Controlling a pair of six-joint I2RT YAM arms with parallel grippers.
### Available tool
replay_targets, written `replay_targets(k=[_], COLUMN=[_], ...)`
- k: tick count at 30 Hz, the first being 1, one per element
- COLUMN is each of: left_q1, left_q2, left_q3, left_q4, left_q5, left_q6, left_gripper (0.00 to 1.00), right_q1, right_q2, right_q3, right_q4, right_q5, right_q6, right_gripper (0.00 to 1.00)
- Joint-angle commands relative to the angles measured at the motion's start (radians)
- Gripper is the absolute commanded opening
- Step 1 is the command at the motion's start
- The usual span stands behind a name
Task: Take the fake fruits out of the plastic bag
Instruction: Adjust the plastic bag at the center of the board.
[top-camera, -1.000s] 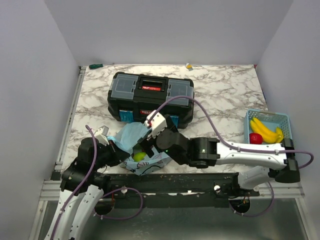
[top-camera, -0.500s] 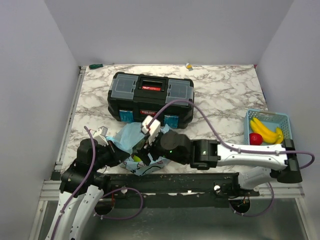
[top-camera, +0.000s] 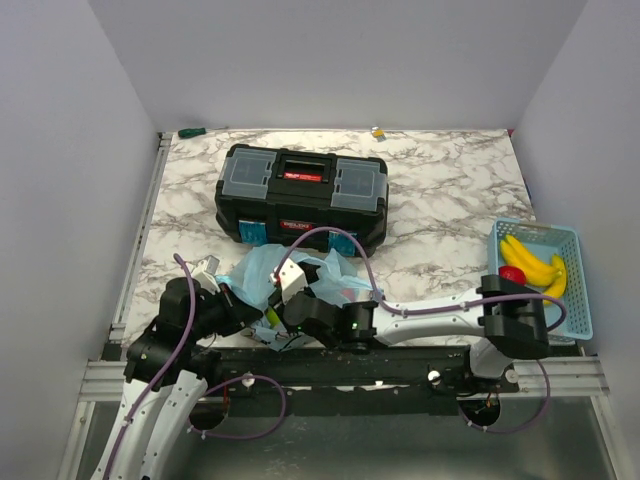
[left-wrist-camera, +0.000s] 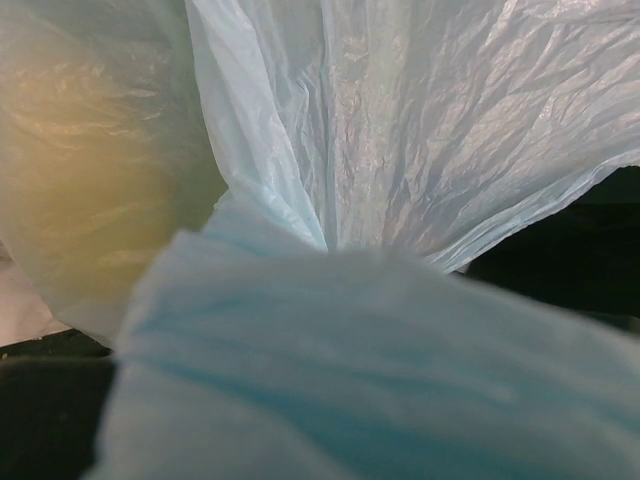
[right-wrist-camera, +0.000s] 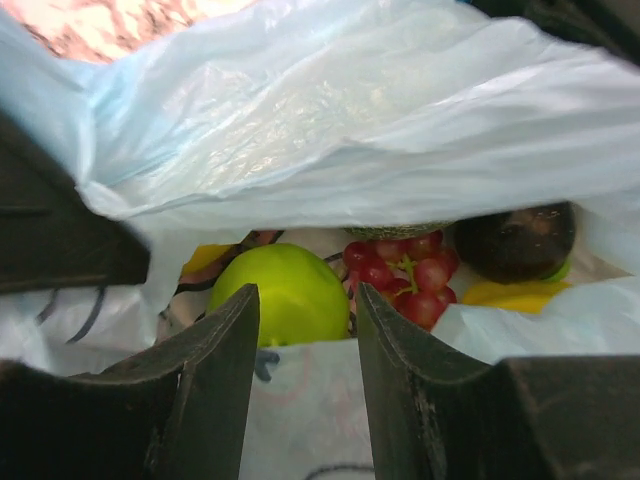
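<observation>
The light-blue plastic bag (top-camera: 262, 268) lies crumpled at the table's near edge. My left gripper (top-camera: 232, 300) is at the bag's left side, shut on the film; in the left wrist view bunched bag (left-wrist-camera: 330, 150) shows, with something yellow through the film, and the fingers are hidden. My right gripper (top-camera: 280, 318) reaches into the bag's mouth. Its fingers (right-wrist-camera: 215, 370) stand apart, with the bag's edge (right-wrist-camera: 305, 400) between them. Just beyond their tips lies a green apple (right-wrist-camera: 290, 290). Red grapes (right-wrist-camera: 405, 270), a dark round fruit (right-wrist-camera: 515, 240) and a yellow fruit (right-wrist-camera: 505, 295) lie to its right.
A black toolbox (top-camera: 303, 195) stands right behind the bag. At the right edge a light-blue basket (top-camera: 540, 228) holds bananas (top-camera: 532, 262) and a red fruit (top-camera: 511, 276). A green-handled tool (top-camera: 190, 131) and a small yellow object (top-camera: 378, 131) lie at the back.
My right arm has swung toward the near edge and dipped deeper into the bag's mouth, and its jaws have narrowed. The left arm has held still.
</observation>
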Motion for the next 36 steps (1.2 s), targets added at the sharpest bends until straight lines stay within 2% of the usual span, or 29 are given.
replay_targets(k=[1,5,8,10,14,19,28,36], left_q1=[0.0,0.0,-0.001,-0.001,-0.001,-0.001,0.0,0.0], left_q2=[0.0,-0.029,-0.043,-0.041,-0.051,-0.051,0.046,0.036], left_q3=[0.003,0.018,0.01,0.002,-0.015,0.002,0.063,0.068], left_q4=[0.003,-0.037,-0.048,-0.053,-0.07,-0.122,-0.207,-0.2], left_q5=[0.035,0.004,0.003,0.005,0.018,0.061,0.09,0.06], left_q6=[-0.003,0.001,-0.002,-0.001,0.009,0.037,0.129,0.122], left_gripper=[0.0,0.0,0.0,0.0,0.0,0.0,0.0,0.0], right_q1=[-0.01,-0.01,-0.007,0.0,0.009,0.016,0.017,0.016], right_q2=[0.091,0.094,0.069,0.038,0.013,0.061,0.171,0.015], right_q3=[0.049,0.008,-0.017,-0.062,-0.137,-0.181,-0.165,-0.15], right_q4=[0.037,0.031,-0.017,-0.01,0.01,0.046,0.121,0.152], right_q5=[0.06,0.025,-0.072,-0.114,-0.15,-0.137,-0.025,-0.066], right_q6=[0.044,0.062,0.083,0.103,0.141,0.157,0.129,0.083], right_gripper=[0.47,0.49,0.53,0.59,0.81,0.96,0.96,0.96])
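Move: The plastic bag's middle lies about 5 cm to the right hand's right, 3 cm ahead and 6 cm below. Inside, the green fruit is some 4 cm ahead, 3 cm left and 6 cm below, with the grapes roughly 8 cm ahead, level sideways and 7 cm below. The black toolbox stands about 23 cm ahead and 6 cm right. From the left hand, already pinching the bag's edge, the bag's middle is about 8 cm right, 2 cm ahead and 6 cm below. Down into the bag's mouth goes the right hand, sinking about 10 cm while drawing slightly back and right, its fingers spreading from half open to nearly full and tipping down a little; it lifts slightly at the end. The left hand keeps its pinch on the bag's edge and pulls it some 3 cm back and a little down, away from the toolbox. ##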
